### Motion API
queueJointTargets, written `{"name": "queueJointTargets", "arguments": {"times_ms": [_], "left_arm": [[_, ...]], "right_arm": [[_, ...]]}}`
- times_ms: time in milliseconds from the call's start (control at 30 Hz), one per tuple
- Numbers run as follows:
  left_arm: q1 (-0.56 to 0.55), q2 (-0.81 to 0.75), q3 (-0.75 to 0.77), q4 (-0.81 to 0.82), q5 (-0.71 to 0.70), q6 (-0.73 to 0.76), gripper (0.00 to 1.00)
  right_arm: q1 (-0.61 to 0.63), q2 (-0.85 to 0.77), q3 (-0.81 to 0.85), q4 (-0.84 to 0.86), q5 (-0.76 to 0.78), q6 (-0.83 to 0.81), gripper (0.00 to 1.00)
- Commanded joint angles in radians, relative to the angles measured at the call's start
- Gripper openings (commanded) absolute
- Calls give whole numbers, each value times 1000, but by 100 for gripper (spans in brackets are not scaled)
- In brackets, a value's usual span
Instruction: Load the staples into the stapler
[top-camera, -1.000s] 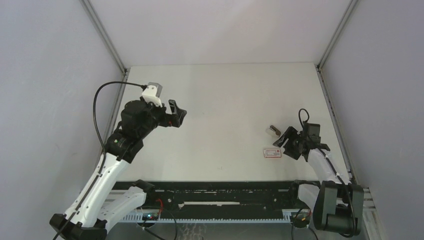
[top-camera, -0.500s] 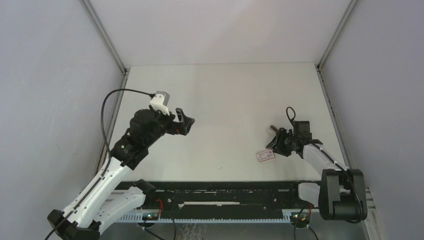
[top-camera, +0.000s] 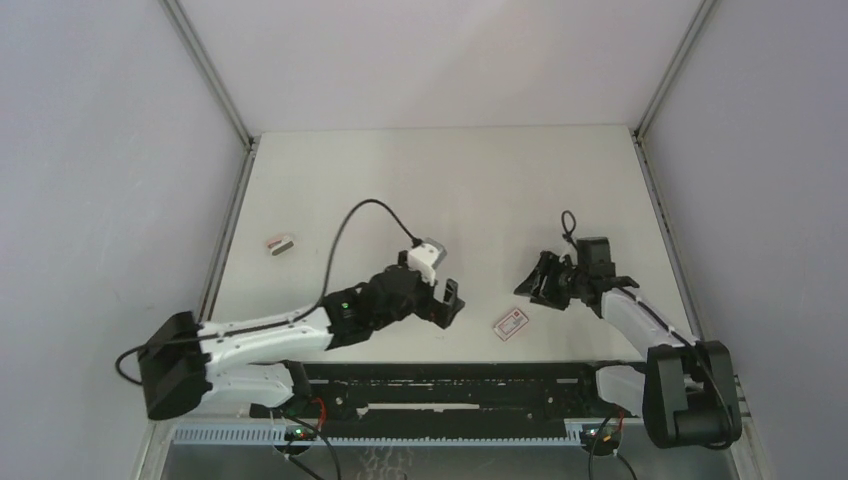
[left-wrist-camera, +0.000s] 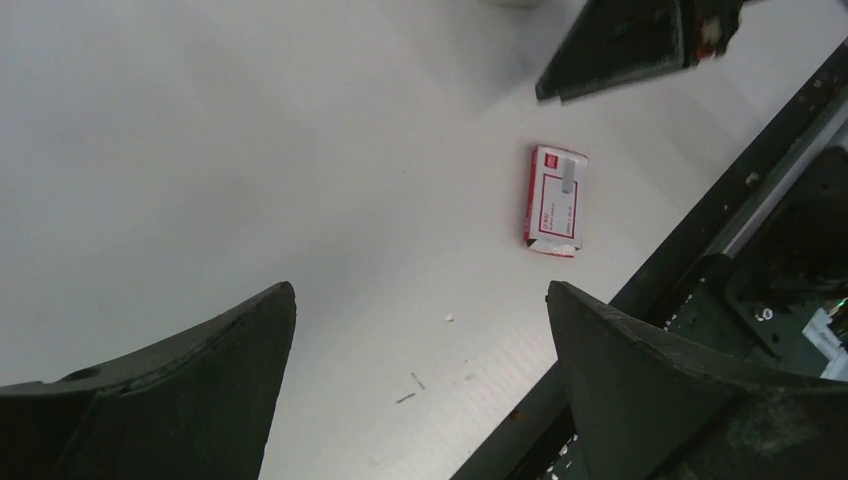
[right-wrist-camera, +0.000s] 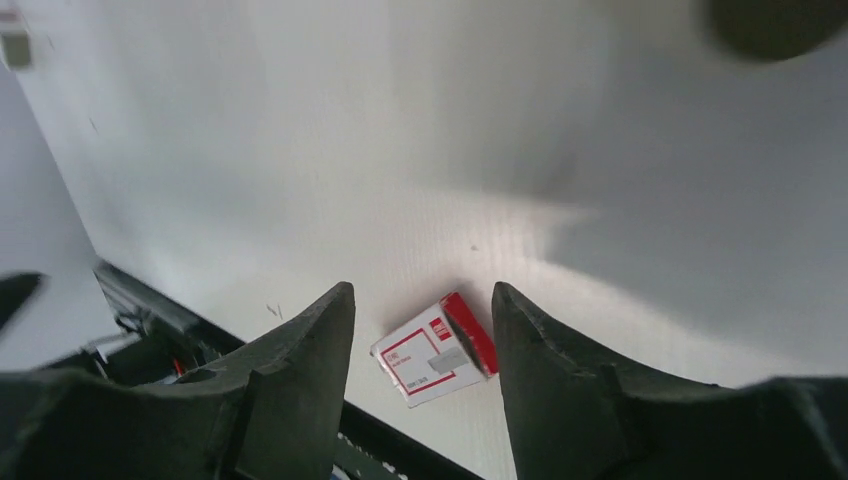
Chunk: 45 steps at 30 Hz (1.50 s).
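Observation:
The white box with a red label (top-camera: 510, 323) lies flat near the table's front edge, also seen in the left wrist view (left-wrist-camera: 556, 200). My right gripper (top-camera: 527, 284) hovers just right of it, open with nothing between its fingers; the box (right-wrist-camera: 437, 348) shows on the table beyond the gap (right-wrist-camera: 421, 290). My left gripper (top-camera: 452, 300) stands wide open left of the box, holding nothing (left-wrist-camera: 420, 288). The stapler is hidden, where the right gripper covers the table. A small pale piece with a red end (top-camera: 280, 243) lies far left; I cannot tell whether it holds the staples.
The black rail (top-camera: 450, 375) runs along the front edge close in front of the box. Two loose staples (left-wrist-camera: 410, 388) lie on the table near the rail. Grey walls close in the left, right and back.
My left arm has swung from the far left down to the front centre, uncovering the small pale piece. The right gripper has moved left, and the box has slid left and nearer the rail.

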Motion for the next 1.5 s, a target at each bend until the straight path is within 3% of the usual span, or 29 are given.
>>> {"name": "queueJointTargets", "arguments": {"times_ms": [0, 167, 433, 800, 1133, 1467], "left_arm": [[-111, 187, 135, 145, -112, 76, 99], [-201, 428, 322, 105, -186, 111, 98], [-265, 677, 533, 2, -172, 149, 95], [-268, 795, 602, -62, -112, 89, 74], [-268, 837, 625, -72, -108, 90, 65], [-270, 858, 649, -92, -89, 98, 66]], "right_arm": [[-146, -99, 20, -19, -46, -40, 55], [-266, -235, 17, -94, -12, -73, 66], [-283, -341, -4, -102, 33, -48, 71], [-286, -338, -36, -71, 21, -25, 72], [-288, -340, -44, -64, 19, -22, 71], [-290, -341, -46, -65, 29, -21, 71]]}}
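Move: The staple box lies about 16 cm to the left hand's right, 3 cm back and 14 cm below it. From that hand the stapler is some 24 cm right, 10 cm ahead and 13 cm down. The right hand, just above the table, has the box about 4 cm back, 3 cm left and 3 cm lower, and the stapler roughly 8 cm ahead, 5 cm right and 2 cm lower. The left gripper sweeps 16 cm right, sinks 12 to the staple box, narrowing, as the right retreats rightward. ##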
